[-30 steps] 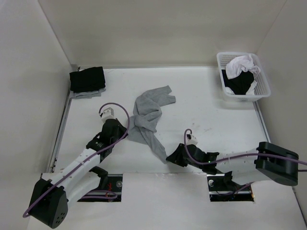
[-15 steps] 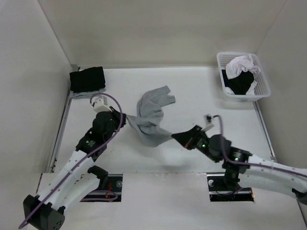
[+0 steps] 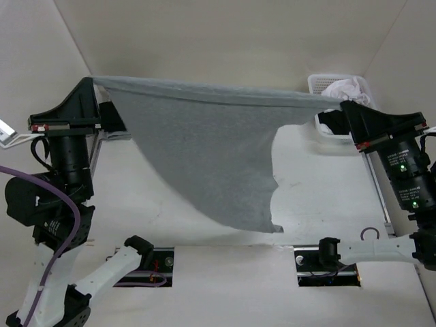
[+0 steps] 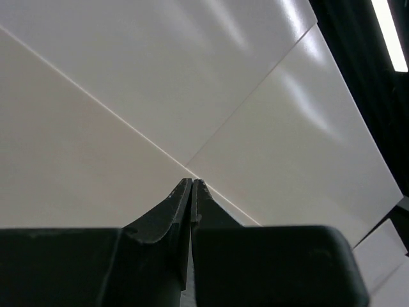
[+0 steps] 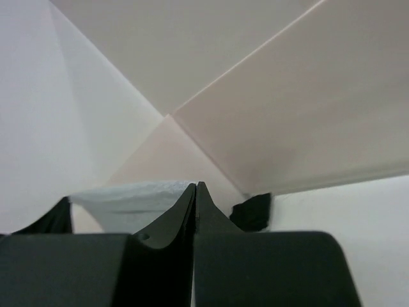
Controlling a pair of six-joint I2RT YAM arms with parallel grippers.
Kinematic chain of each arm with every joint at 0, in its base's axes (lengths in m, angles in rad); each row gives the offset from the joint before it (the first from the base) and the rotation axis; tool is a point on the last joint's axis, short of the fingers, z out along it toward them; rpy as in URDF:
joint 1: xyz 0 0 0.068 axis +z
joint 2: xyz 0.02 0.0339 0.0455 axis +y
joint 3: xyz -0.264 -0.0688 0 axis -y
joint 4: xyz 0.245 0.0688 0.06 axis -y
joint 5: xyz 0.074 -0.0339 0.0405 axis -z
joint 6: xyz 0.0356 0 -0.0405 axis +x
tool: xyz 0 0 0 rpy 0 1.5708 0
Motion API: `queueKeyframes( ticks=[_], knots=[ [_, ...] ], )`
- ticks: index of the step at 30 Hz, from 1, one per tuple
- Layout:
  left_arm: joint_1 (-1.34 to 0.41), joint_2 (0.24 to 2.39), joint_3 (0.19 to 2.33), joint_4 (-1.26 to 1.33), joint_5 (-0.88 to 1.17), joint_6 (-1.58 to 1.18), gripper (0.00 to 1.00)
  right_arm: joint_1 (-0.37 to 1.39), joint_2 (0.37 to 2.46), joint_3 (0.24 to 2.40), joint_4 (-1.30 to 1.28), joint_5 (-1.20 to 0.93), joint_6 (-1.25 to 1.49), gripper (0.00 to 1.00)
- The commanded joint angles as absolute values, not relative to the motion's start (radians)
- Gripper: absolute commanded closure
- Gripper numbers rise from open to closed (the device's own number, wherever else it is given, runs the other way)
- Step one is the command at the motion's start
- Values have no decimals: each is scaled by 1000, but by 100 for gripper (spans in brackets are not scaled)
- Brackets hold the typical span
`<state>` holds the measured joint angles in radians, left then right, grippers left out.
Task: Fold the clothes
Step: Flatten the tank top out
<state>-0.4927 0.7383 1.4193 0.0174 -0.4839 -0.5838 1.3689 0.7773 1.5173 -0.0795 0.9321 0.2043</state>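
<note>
The clothes, one plain grey garment [image 3: 204,150], hang spread in the air over the table, the top edge pulled taut between both grippers. My left gripper [image 3: 92,80] is raised high at the left and shut on the garment's upper left corner. My right gripper [image 3: 343,103] is raised at the right and shut on the upper right corner. The lower edge hangs down toward the table's near side. In the left wrist view the gripper [image 4: 192,181] shows pressed-together jaws against the walls, with the cloth hidden. In the right wrist view the gripper [image 5: 195,184] is shut, with grey cloth [image 5: 128,195] just behind its fingers.
A white basket [image 3: 320,83] at the back right holds a white garment [image 3: 344,88]. A folded black garment [image 5: 252,214] lies at the far left corner, mostly hidden in the top view. White walls enclose the table [image 3: 320,177] on three sides.
Both arms have risen from low over the table to high up and apart. The crumpled garment has been lifted off the table and stretched wide; the right gripper shut on it.
</note>
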Motion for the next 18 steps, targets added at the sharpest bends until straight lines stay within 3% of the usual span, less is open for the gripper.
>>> queueKeyframes(
  ticks=[1,4,7,12,15,18],
  knots=[
    [-485,799,1453,32,-546,-479,99,1394,868,1595,72,1060,-162,100],
    [-487,831,1402,31,-548,-459,99,1356,911,1586,112,1043,-195,100],
    [-475,873,1286,52,-549,-492,99,1201,951,1530,89,970,-119,100],
    [-335,972,1172,75,-511,-596,99,867,1084,1522,-119,641,202,100],
    [-237,1107,1212,100,-428,-669,99,624,1234,1571,-137,378,358,100],
    [-188,1305,1392,97,-371,-681,99,467,1434,1762,-170,230,422,100]
  ],
)
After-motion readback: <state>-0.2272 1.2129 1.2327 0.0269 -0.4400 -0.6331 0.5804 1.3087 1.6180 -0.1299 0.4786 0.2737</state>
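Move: With the grey tank top already held between them, both hands are high over the near part of the table, and its bare middle is where the top is being taken. That middle lies about 14 cm ahead of the left hand, 27 cm to its right and 61 cm down. For the left hand, the black folded stack is about 31 cm ahead, 18 cm left and 58 cm below. From the right hand, the table middle is some 17 cm ahead, 19 cm left and 58 cm down; the white basket is about 34 cm ahead, 24 cm right and 52 cm down. Both shut grippers keep their pinch on the tank top's upper edge and swing it out towards the back wall, speeding up as they go, the left hand travelling about 22 cm forward and as far down while its fingers tip down some 35 degrees. The right hand goes equally far forward but sinks only about 9 cm after a slight rise, edging left as its wrist turns clockwise and its left side drops. ##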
